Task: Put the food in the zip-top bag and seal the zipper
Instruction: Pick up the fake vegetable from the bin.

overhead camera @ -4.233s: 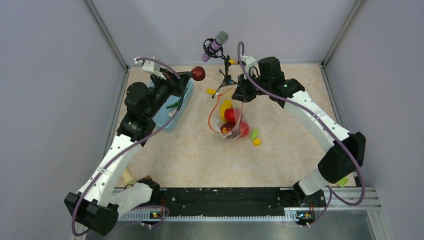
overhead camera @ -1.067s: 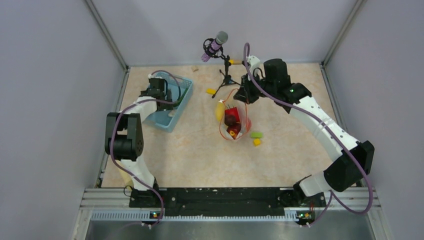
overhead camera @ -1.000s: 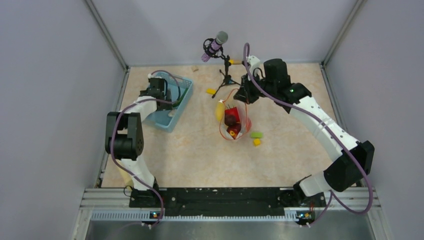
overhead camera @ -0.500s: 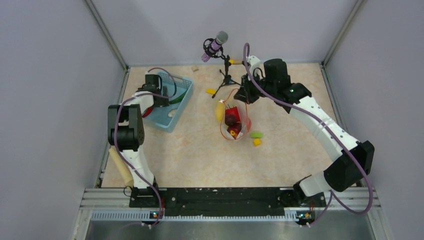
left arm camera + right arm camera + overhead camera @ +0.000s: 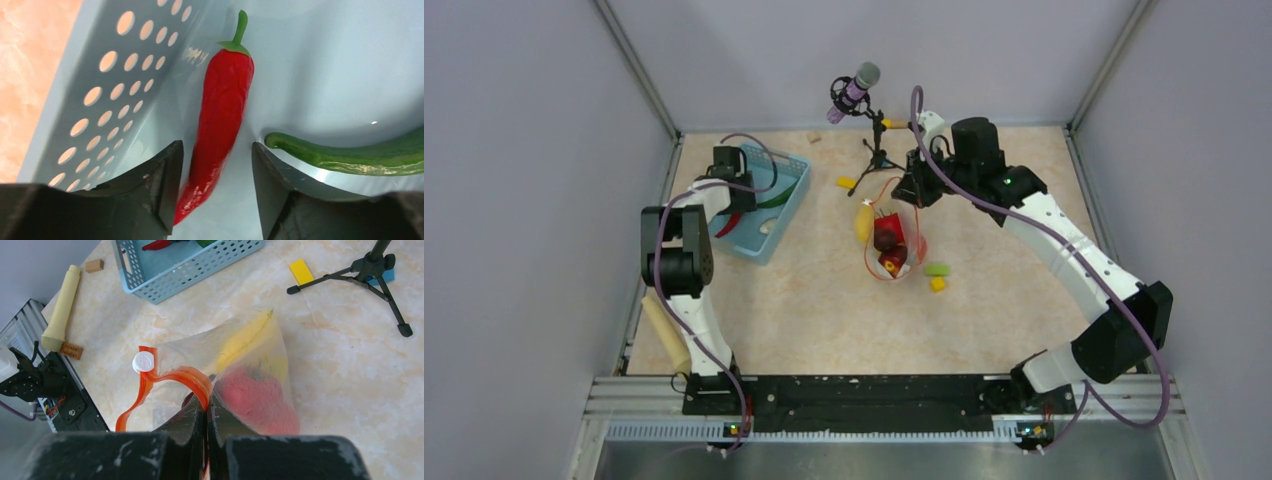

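Note:
A red chili (image 5: 222, 110) lies on the floor of the light-blue basket (image 5: 100, 100), a long green piece (image 5: 360, 155) beside it. My left gripper (image 5: 216, 165) reaches down into the basket (image 5: 769, 235), open, its jaws either side of the chili's tip; the left finger (image 5: 160, 180) is close against it and the right one stands apart. The zip-top bag (image 5: 250, 355) holds a yellow banana (image 5: 245, 337) and a red tomato (image 5: 257, 400). My right gripper (image 5: 206, 407) is shut on the orange-red zipper (image 5: 175, 377), holding the mouth up. From above, the bag (image 5: 894, 245) hangs below my right gripper (image 5: 911, 195).
A microphone on a tripod (image 5: 876, 150) stands behind the bag, with a yellow block (image 5: 845, 183) near it. A green block (image 5: 936, 269) and a yellow block (image 5: 937, 285) lie right of the bag. A cream roll (image 5: 662, 335) lies by the left wall.
My left gripper has shifted towards the basket's left side and its jaws have opened and are now around the red chili. The right arm and the bag have not moved.

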Available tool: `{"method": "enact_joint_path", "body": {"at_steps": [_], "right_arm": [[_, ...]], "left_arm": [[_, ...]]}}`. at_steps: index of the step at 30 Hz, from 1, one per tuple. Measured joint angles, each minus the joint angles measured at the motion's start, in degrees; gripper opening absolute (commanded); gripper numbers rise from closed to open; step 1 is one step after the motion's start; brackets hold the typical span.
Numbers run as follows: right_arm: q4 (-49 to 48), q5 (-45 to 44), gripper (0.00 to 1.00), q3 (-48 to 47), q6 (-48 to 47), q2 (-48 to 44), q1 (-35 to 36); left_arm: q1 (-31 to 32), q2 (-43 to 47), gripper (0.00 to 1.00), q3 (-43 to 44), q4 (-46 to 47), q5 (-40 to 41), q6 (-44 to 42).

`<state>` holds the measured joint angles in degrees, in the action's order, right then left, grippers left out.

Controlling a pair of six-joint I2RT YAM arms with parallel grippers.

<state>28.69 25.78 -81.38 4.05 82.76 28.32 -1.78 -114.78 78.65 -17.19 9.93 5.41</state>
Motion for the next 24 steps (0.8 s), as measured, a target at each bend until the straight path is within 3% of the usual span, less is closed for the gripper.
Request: {"method": "enact_joint_path", "body": {"at_steps": [17,21,24], "right_arm": [[-0.02,0.48,0.0,0.02,0.0,0.0,0.0],[-0.17,0.63,0.0,0.02,0.0,0.0,0.0],[-0.35,0.81,0.0,0.04,0.0,0.0,0.0]], "left_arm": [[0.04,0.33,0.15,0.13,-1.7,-4.26,1.97],[0.04,4.24,0.0,-3.41,-1.97,-5.09,3.08],[0.04,5.99,0.0,-4.76,-0.85,-5.29,3.87]]}}
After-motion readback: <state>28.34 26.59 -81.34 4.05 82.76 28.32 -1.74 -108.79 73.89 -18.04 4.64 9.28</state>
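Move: The left hand's open fingertips already straddle the red chili in the bin: its middle is about 1 cm ahead, level to the side and about 1 cm below. The green vegetable's middle lies some 3 cm ahead and 10 cm to the right; a tan oval piece sits about 3 cm back and 8 cm right, both slightly lower. From the right hand, holding the bag, the chili is roughly 14 cm ahead, 45 cm left and 26 cm below. The left hand closes its fingers around the red chili, just on the tail side of its middle, while easing about 2 cm to the right, away from the bin's left wall, with a slight roll of some 5 degrees. Once the pads pinch the chili from both sides and the grip effort has risen, the hand keeps that hold, draws back about 1.5 cm and starts upward by just over 1 cm, while the right hand stays put, fingers still shut on the bag's rim. ##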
